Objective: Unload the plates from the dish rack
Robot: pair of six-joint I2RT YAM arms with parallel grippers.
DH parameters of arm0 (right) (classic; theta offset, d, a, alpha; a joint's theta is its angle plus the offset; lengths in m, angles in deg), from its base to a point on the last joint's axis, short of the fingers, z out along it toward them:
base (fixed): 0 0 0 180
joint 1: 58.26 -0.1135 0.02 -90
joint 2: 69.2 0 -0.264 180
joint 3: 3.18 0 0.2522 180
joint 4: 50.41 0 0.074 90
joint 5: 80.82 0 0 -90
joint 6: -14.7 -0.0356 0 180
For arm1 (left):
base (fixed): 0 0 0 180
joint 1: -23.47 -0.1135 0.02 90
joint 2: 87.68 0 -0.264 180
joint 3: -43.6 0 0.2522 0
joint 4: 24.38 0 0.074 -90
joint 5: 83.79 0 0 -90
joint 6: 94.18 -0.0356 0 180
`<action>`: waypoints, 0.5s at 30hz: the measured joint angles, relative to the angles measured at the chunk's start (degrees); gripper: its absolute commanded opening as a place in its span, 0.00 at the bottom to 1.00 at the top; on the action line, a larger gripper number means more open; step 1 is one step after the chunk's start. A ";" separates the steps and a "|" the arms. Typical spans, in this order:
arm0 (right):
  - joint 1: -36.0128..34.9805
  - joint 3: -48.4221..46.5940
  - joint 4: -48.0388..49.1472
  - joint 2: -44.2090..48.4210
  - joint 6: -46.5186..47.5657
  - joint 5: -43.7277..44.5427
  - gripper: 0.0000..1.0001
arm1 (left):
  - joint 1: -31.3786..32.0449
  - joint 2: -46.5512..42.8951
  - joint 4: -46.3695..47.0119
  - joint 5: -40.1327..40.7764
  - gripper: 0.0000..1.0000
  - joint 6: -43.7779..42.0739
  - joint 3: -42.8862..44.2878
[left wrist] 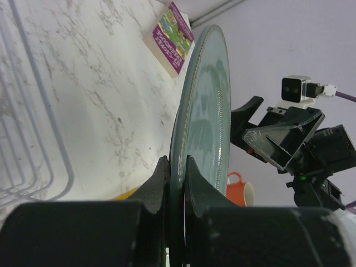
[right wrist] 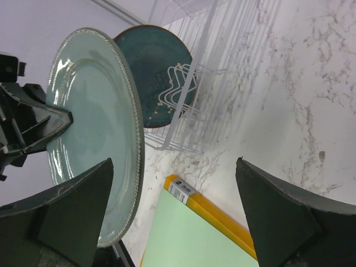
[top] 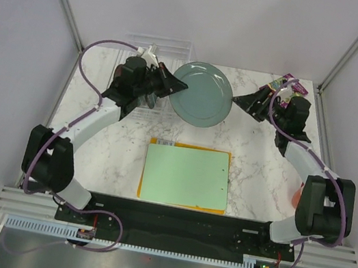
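A large grey-green plate [top: 203, 95] hangs above the marble table, right of the dish rack [top: 153, 52]. My left gripper [top: 174, 84] is shut on its left rim. In the left wrist view the plate [left wrist: 203, 111] stands edge-on, pinched between both fingers [left wrist: 158, 183]. My right gripper [top: 248, 104] stands wide open at the plate's right edge, not touching it. In the right wrist view the plate's rim [right wrist: 130, 167] lies just inside the left finger [right wrist: 78, 217]. A dark teal plate [right wrist: 153, 67] stands upright in the rack's white wire dividers [right wrist: 211, 83].
A pale green board [top: 185, 175] lies on an orange board [top: 147, 170] in the middle near the front. An orange mug [top: 298, 192] stands by the right arm. A purple booklet [top: 286, 83] lies at the back right.
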 measured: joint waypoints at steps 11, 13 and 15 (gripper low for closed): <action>-1.25 0.00 8.41 -4.70 -5.70 -5.97 0.62 | 1.49 3.96 8.76 -5.14 0.02 5.35 -0.52; -1.75 -0.02 9.25 -5.05 -6.34 -6.82 0.50 | 1.68 4.83 9.09 -5.16 0.02 5.49 -0.52; -2.23 -0.28 9.57 -5.35 -6.38 -7.80 0.07 | 1.90 6.01 9.25 -5.31 0.02 5.75 -0.52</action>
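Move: The green plate, its left rim already pinched by the left fingers, has its middle some 7 cm right of the left hand, 3 cm ahead and 2 cm lower; for the open right hand it lies about 13 cm left, 2 cm ahead and 2 cm above. From the left hand, the dish rack is roughly 11 cm left, 6 cm ahead and 20 cm below; the green board 7 cm right, 25 cm back and 26 cm below. The left hand keeps its pinch and carries the plate about 3.5 cm to the right towards the other gripper, turning slightly clockwise and sinking a little at the very end. From the other side the right hand comes some 3 cm left at nearly level height, yawing about 10 degrees counter-clockwise, and slips its open jaws over the plate's right rim, then starts to close them, reaching about half open. ##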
